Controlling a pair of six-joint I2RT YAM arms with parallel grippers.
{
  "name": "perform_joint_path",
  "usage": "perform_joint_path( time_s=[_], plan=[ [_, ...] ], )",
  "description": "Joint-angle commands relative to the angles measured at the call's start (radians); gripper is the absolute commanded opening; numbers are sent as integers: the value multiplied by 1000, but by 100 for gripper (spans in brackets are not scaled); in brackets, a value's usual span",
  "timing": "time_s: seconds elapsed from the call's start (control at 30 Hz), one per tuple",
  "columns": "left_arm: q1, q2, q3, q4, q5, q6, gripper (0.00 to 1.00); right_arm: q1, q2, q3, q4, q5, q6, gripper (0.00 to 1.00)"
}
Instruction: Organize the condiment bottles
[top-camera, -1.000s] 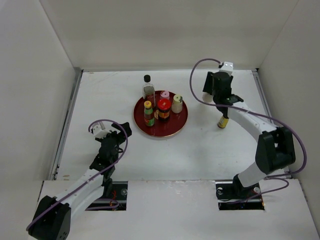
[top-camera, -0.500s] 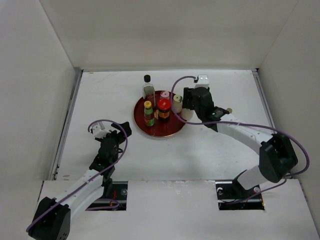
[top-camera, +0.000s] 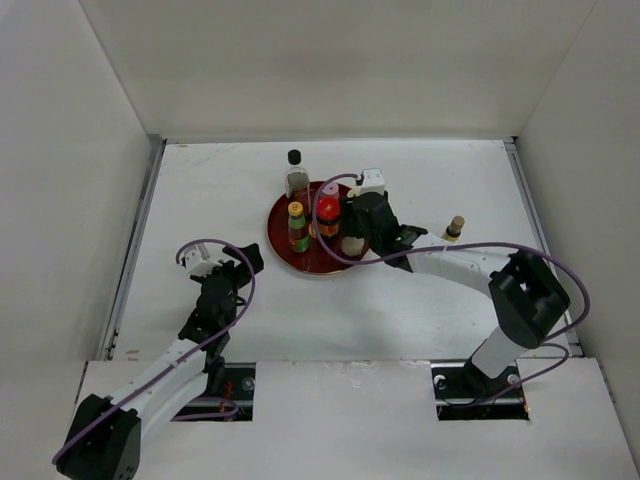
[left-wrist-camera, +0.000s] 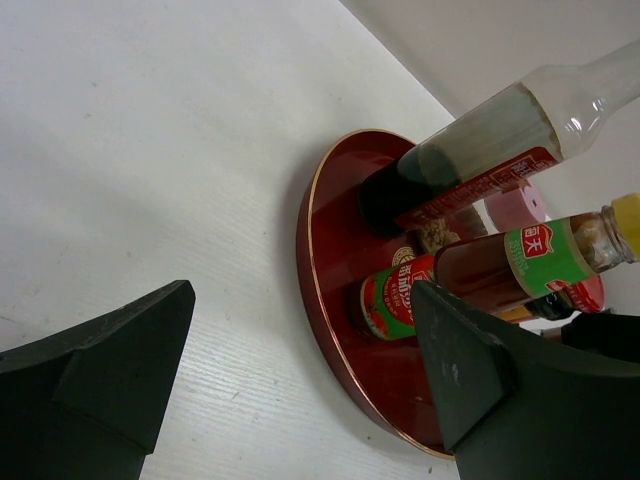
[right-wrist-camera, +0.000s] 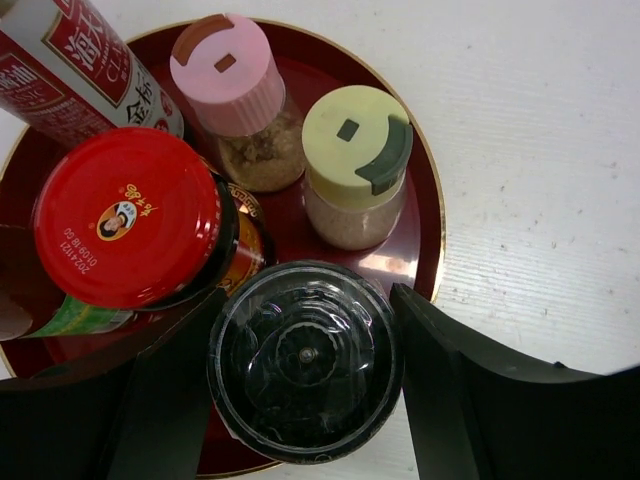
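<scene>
A round red tray (top-camera: 285, 250) holds a tall clear bottle with a black cap (top-camera: 296, 176), a yellow-capped bottle (top-camera: 297, 226), a red-lidded jar (top-camera: 328, 215) and a pink-capped shaker (right-wrist-camera: 226, 72). A yellow-green-capped shaker (right-wrist-camera: 356, 137) stands beside the pink one. My right gripper (top-camera: 357, 233) is shut on a dark-topped bottle (right-wrist-camera: 303, 358) over the tray's near right rim. I cannot tell whether that bottle rests on the tray. A gold-capped bottle (top-camera: 453, 230) stands alone on the table to the right. My left gripper (left-wrist-camera: 300, 390) is open and empty, left of the tray.
White walls enclose the table on three sides. In the left wrist view the tray's rim (left-wrist-camera: 312, 290) lies just beyond my open fingers. The held bottle sits close against the red-lidded jar (right-wrist-camera: 125, 215) and the yellow-green shaker.
My right gripper has swung left from the table's right side to the tray, carrying the dark-topped bottle. The gold-capped bottle stayed on the table. The left arm has not moved.
</scene>
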Motion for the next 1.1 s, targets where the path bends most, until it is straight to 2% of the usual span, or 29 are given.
perform_joint_path(
  time_s=[0.0, 0.17, 0.33, 0.43, 0.63, 0.8, 0.9, 1.07],
  plan=[
    [5, -13, 4, 45, 9, -3, 90, 8, -5, 12, 142, 52, 8, 59],
    [8, -16, 2, 45, 12, -3, 90, 20, -3, -14, 142, 66, 6, 68],
    [8, -10, 4, 45, 13, -3, 90, 26, -63, -46, 141, 61, 24, 89],
    [1, -11, 5, 45, 16, -3, 90, 26, -127, -64, 127, 70, 21, 95],
    [-3, -11, 7, 45, 17, -3, 90, -12, -341, -155, 108, 139, 18, 94],
    [-3, -3, 8, 45, 20, -3, 90, -179, -519, -228, -6, 291, 17, 92],
    [-8, 0, 5, 53, 13, -3, 90, -251, -536, -229, -89, 371, 6, 93],
    [-17, 14, 11, 57, 14, -4, 90, -336, -442, -224, -97, 359, 1, 91]
  ],
)
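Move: The black-lid jar is still gripped by the right hand, its middle about 2 cm below the hand point, at the tray's near right side; the tray's centre lies some 7 cm left and 5 cm ahead. The green-cap shaker stands about 6 cm straight ahead, the red-lid jar 3 cm ahead and 7 cm left. The last bottle stands alone roughly 23 cm right, 1 cm ahead. From the left hand the black-lid jar is about 8 cm ahead, 27 cm right, at its height. The black-lid jar is let go on the tray: the right hand stays nearly still over it while its fingers open wider, then lifts about 12 cm clear, easing back slightly, and swings some 22 cm right, away from the tray and towards the last bottle. On the way the wrist turns about 35 degrees clockwise and the fingertips tip up; near the end the open hand begins to sink. ##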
